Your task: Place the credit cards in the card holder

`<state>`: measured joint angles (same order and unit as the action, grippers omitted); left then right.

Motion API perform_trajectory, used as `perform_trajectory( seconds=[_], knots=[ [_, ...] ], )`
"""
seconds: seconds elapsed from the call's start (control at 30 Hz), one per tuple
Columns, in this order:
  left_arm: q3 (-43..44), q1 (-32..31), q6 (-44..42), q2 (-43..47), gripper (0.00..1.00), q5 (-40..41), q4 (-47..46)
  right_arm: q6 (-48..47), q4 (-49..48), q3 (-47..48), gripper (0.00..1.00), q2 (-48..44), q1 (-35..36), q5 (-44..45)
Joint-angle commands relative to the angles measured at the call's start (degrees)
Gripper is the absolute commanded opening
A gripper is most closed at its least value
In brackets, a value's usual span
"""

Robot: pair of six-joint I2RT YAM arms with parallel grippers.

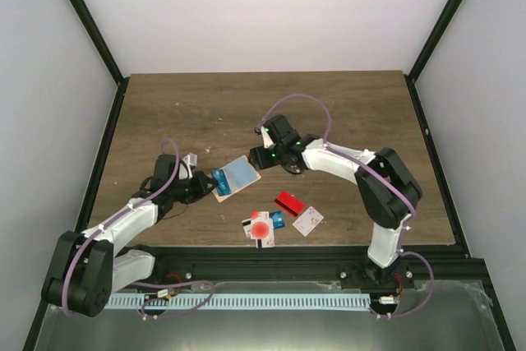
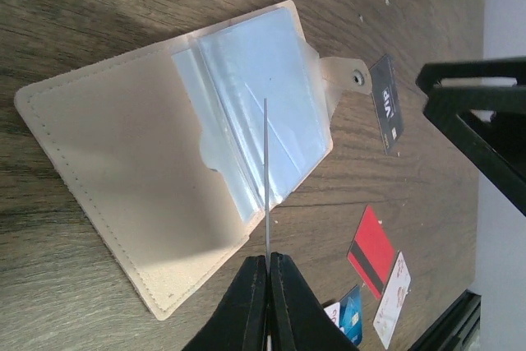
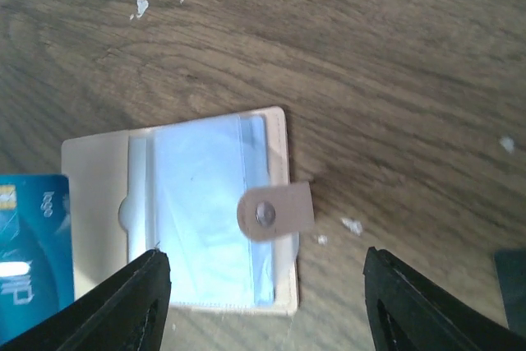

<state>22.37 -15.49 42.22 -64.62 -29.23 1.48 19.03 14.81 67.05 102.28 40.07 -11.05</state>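
Note:
The card holder (image 1: 241,175) lies open on the wood, beige with clear sleeves (image 2: 263,80) and a snap tab (image 3: 275,211). My left gripper (image 1: 208,182) is shut on a blue credit card (image 1: 220,178). In the left wrist view that card (image 2: 266,170) shows edge-on, its far end over the sleeves. It also overlaps the holder's left edge in the right wrist view (image 3: 29,244). My right gripper (image 3: 267,289) hangs open just above the holder (image 3: 177,203), holding nothing. Loose cards lie nearer the front: red (image 1: 289,202), white with a red dot (image 1: 260,228), blue (image 1: 277,219), white (image 1: 307,220).
A dark card (image 2: 386,104) lies beyond the holder's tab, close to my right gripper (image 2: 477,113). The red card (image 2: 374,248), a white card (image 2: 392,297) and a blue card (image 2: 352,314) lie to the right of my left fingers. Black frame rails border the table.

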Motion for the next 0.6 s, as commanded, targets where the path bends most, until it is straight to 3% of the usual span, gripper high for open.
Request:
perform_trajectory(
  seconds=[0.0,0.13,0.3,0.4,0.57],
  knots=[
    [0.1,0.83,-1.67,-0.66,0.04,-1.25,0.13,-4.9,4.34,7.12,0.66,4.64,1.93,4.82],
    [0.48,1.78,-1.98,-2.49,0.04,-1.71,0.1,-6.19,5.65,10.99,0.65,8.92,2.69,5.11],
    [0.39,2.55,-1.96,-3.96,0.04,-2.53,-0.8,-6.86,6.41,13.14,0.55,12.16,3.16,5.93],
    [0.63,2.76,-3.22,-4.64,0.04,-2.82,-1.08,-7.06,6.37,13.74,0.44,13.13,3.17,6.68],
    [0.83,2.83,-3.34,-6.19,0.04,-3.73,-2.34,-7.32,6.26,14.0,0.17,13.91,3.17,7.18]
  ],
)
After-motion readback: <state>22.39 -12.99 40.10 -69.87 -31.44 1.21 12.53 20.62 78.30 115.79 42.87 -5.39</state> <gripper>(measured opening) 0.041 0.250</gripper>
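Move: Just beyond the right hand and to its left is the card holder's strap, about 2 cm left, 1 cm forward and 5 cm below. The clear pocket lies some 6 cm left of that hand and 2 cm back, and the black card about 8 cm to its right, level with it, both on the table. From the left hand, which already holds the blue card, that pocket is roughly 8 cm right, 3 cm forward and 6 cm lower, with the strap 12 cm right and 7 cm forward. Sinking about 5 cm, the right hand first drifts left and slightly forward to the card holder's strap, then drops more steeply while its well-opened fingers close most of the way around the upstanding strap. The left hand keeps its pinch on the blue card and eases it down about 2 cm over the card holder, edging slightly left. ##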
